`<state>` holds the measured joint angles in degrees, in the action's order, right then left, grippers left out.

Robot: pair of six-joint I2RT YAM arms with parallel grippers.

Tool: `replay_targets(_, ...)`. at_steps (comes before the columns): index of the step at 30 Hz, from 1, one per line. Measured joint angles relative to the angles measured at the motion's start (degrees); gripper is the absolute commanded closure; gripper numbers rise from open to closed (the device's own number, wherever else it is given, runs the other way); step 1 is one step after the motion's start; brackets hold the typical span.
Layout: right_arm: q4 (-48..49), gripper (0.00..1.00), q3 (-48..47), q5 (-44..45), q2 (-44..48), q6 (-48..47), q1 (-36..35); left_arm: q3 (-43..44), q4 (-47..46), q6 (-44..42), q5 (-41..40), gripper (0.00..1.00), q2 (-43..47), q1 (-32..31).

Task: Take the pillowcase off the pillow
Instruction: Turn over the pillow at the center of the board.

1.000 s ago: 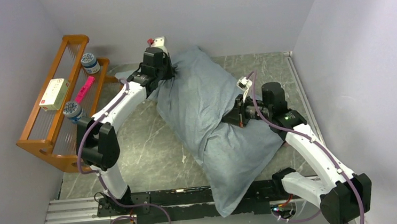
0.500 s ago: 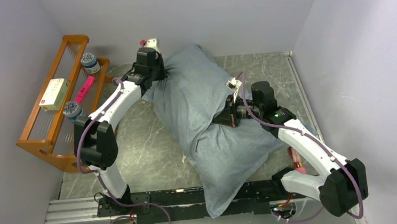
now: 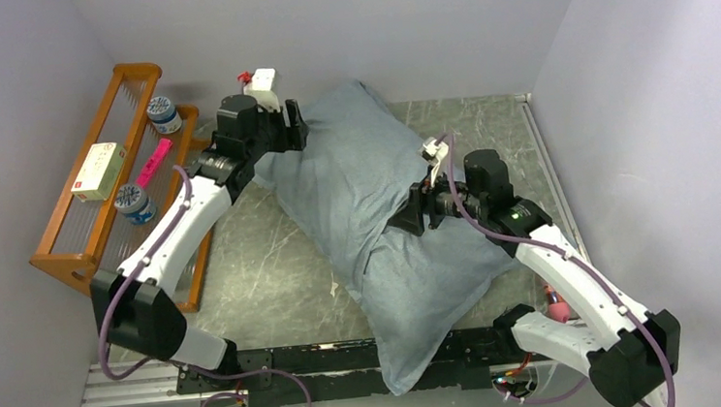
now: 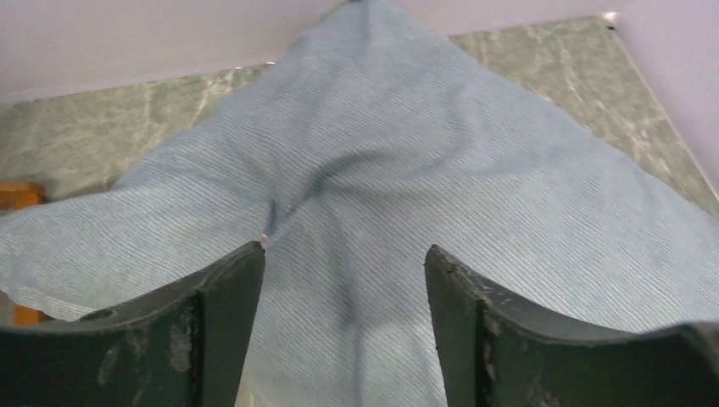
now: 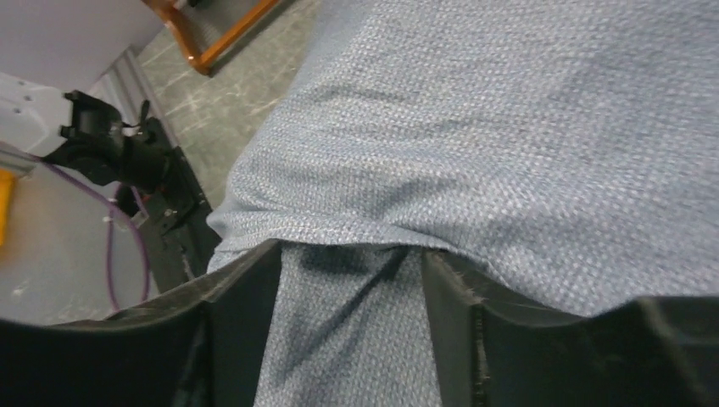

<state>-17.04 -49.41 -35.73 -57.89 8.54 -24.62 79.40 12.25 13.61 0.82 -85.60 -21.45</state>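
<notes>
The pillowcase point(image 3: 376, 202) lies diagonally across the table, plain grey-blue face up, plump and bulging. The pillow is hidden inside it. My left gripper point(image 3: 295, 131) stands open at the cover's far left corner, its jaws apart just over the creased cloth point(image 4: 365, 170). My right gripper point(image 3: 409, 221) is over the middle of the cover, where it is pinched in. In the right wrist view its jaws are spread, with a slack fold of the cloth point(image 5: 339, 322) lying between the fingers point(image 5: 237, 314). The near end of the cover hangs over the base rail point(image 3: 281, 360).
A wooden rack point(image 3: 137, 73) leans at the left wall, holding two jars point(image 3: 163, 112), a box point(image 3: 99, 171) and a pink item point(image 3: 154, 161). A small pink object point(image 3: 554, 305) lies by the right arm's base. Walls close in the table at back and right.
Both grippers have gone from shut on the cloth to open. The left arm has swung left and its gripper has backed off the corner. The cover lies in about the same place.
</notes>
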Motion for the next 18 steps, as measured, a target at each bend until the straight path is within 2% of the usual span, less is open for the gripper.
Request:
replay_targets(4, -1.44, 0.15, -0.26, 4.42, 2.64, 0.11, -0.09, -3.41, -0.02, -1.68, 1.62, 0.16, 4.85, -3.13)
replay_targets(7, -2.69, 0.01, -0.26, 8.22, 5.01, 0.57, -0.07, -6.34, 0.31, -3.13, 2.36, 0.12, 8.02, -6.6)
replay_targets(11, -3.65, 0.0, -0.24, 13.94, 8.9, 2.03, -0.07, -9.35, 1.53, -5.14, 2.49, 0.05, 11.34, -11.61)
replay_targets(18, -5.66, 0.0, 0.0, 25.11, 14.36, 4.74, -0.07, -17.31, 2.01, -7.74, 3.93, 0.04, 20.94, -18.49)
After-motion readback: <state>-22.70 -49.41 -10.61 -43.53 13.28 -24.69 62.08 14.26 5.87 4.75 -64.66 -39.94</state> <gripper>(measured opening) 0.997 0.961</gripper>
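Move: The pillow lies bunched between the hands: its middle is about 18 cm back, 14 cm right of and 20 cm below the left hand, and some 2 cm ahead, 8 cm left of and 14 cm below the right. From the left hand, the pillow's far corner lies about 12 cm ahead and 12 cm right. From the right hand, the crosswise fold is roughly 1 cm ahead, 3 cm left and 6 cm down, the pillow's right corner some 5 cm back and 22 cm right. Back and to the right sweeps the left hand, about 17 cm and nearly level, from beside the far part of the pillow to above its left middle, turning some 25 degrees clockwise as its fingers finish opening. The right hand meanwhile draws right and up off the crosswise fold, roughly 8 cm, also swinging clockwise about 25 degrees while its half-open fingers spread fully. ##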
